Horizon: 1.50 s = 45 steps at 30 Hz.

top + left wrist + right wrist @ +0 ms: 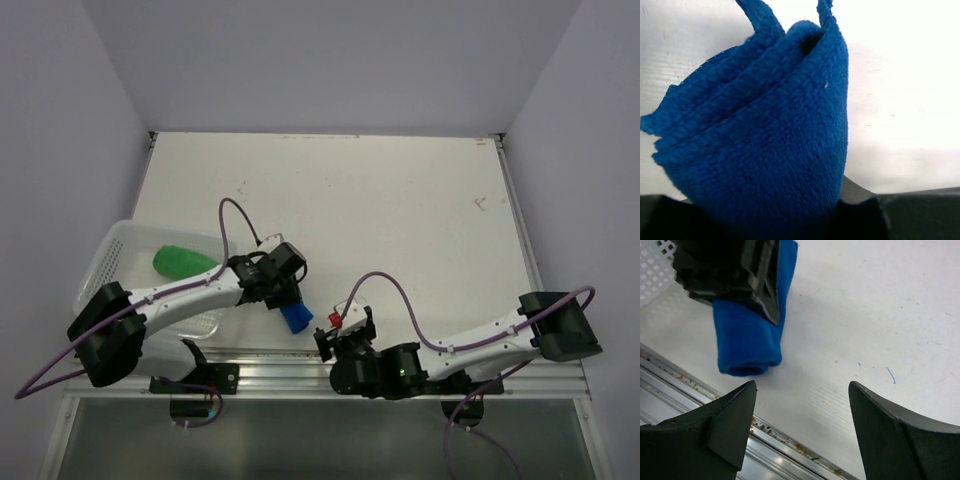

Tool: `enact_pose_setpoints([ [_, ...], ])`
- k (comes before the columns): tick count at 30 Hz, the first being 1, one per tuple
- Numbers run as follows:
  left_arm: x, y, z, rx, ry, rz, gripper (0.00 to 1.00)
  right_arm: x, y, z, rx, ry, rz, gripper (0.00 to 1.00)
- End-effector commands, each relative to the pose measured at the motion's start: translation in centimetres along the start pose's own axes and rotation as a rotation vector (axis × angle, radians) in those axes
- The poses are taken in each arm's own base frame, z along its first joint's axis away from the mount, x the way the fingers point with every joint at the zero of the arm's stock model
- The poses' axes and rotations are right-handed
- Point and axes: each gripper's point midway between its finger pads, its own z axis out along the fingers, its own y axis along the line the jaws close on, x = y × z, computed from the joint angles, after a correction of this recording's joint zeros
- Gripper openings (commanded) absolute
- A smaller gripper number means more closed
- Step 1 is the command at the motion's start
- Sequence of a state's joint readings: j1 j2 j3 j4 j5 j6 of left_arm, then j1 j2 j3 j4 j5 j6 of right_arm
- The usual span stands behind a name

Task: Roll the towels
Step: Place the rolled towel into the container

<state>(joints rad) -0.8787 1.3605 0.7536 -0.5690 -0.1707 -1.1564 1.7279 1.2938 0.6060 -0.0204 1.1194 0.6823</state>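
Note:
The blue towel [296, 318] is rolled into a thick tube near the table's front edge, right of the basket. It fills the left wrist view as blue towel [765, 140]. My left gripper [285, 292] is shut on its upper part, seen as the left gripper [735, 270] clamped over the blue towel [747, 340]. The green towel [180, 262] lies bunched inside the white basket [105, 265]. My right gripper [802, 390] stands open just right of the blue roll, low over the front edge, with nothing between its fingers [730, 415].
An aluminium rail [300, 362] runs along the table's near edge, close under the right gripper [345, 330]. The perforated basket wall [655, 265] is just left of the blue roll. Pale walls close in the table's left, back and right sides.

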Motion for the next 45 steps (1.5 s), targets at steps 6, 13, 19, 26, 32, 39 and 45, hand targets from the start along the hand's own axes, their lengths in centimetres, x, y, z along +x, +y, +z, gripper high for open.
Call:
enact_pose_setpoints([
  [6,-7.9,-3.2,-9.5,0.078,-0.273,0.026,0.33,-0.2,-4.0,-0.5,0.122,-0.048,0.052,0.79],
  [13,-12.0,3.2,-15.4,-0.075,-0.449,-0.070,0.33,-0.3,-4.8,-0.8,0.124,-0.054,0.070,0.80],
  [19,-14.4,10.1,-18.0,-0.200,-0.567,-0.183,0.33,0.9,-5.2,0.1,0.109,0.025,0.093,0.81],
  [26,-15.6,14.8,-15.7,-0.287,-0.566,-0.249,0.33,0.7,-5.3,-0.1,0.093,0.049,0.088,0.81],
  [32,-14.2,19.4,-13.0,-0.311,-0.497,-0.377,0.32,0.4,-6.2,-0.6,0.095,0.047,0.091,0.81],
  [39,-13.8,20.1,-11.6,-0.262,-0.427,-0.508,0.33,0.9,-6.7,-0.6,0.098,0.052,0.095,0.81],
  [45,-10.9,20.6,-7.7,-0.215,-0.291,-0.580,0.35,1.0,-7.1,-0.6,0.104,0.050,0.100,0.81],
])
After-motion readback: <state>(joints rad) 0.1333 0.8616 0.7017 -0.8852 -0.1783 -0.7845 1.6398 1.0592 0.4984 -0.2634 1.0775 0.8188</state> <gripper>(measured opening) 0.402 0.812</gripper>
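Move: The left hand holds the rolled blue towel; the container's middle lies about 31 cm to its left and 3 cm ahead, at roughly its height. The green towel, already inside, is some 25 cm left and 8 cm ahead. From the right hand the container's middle is about 43 cm left, 10 cm ahead and 8 cm below. Left lifts the held towel, swings it about 25 cm left, lowers it into the container; right drifts right. ##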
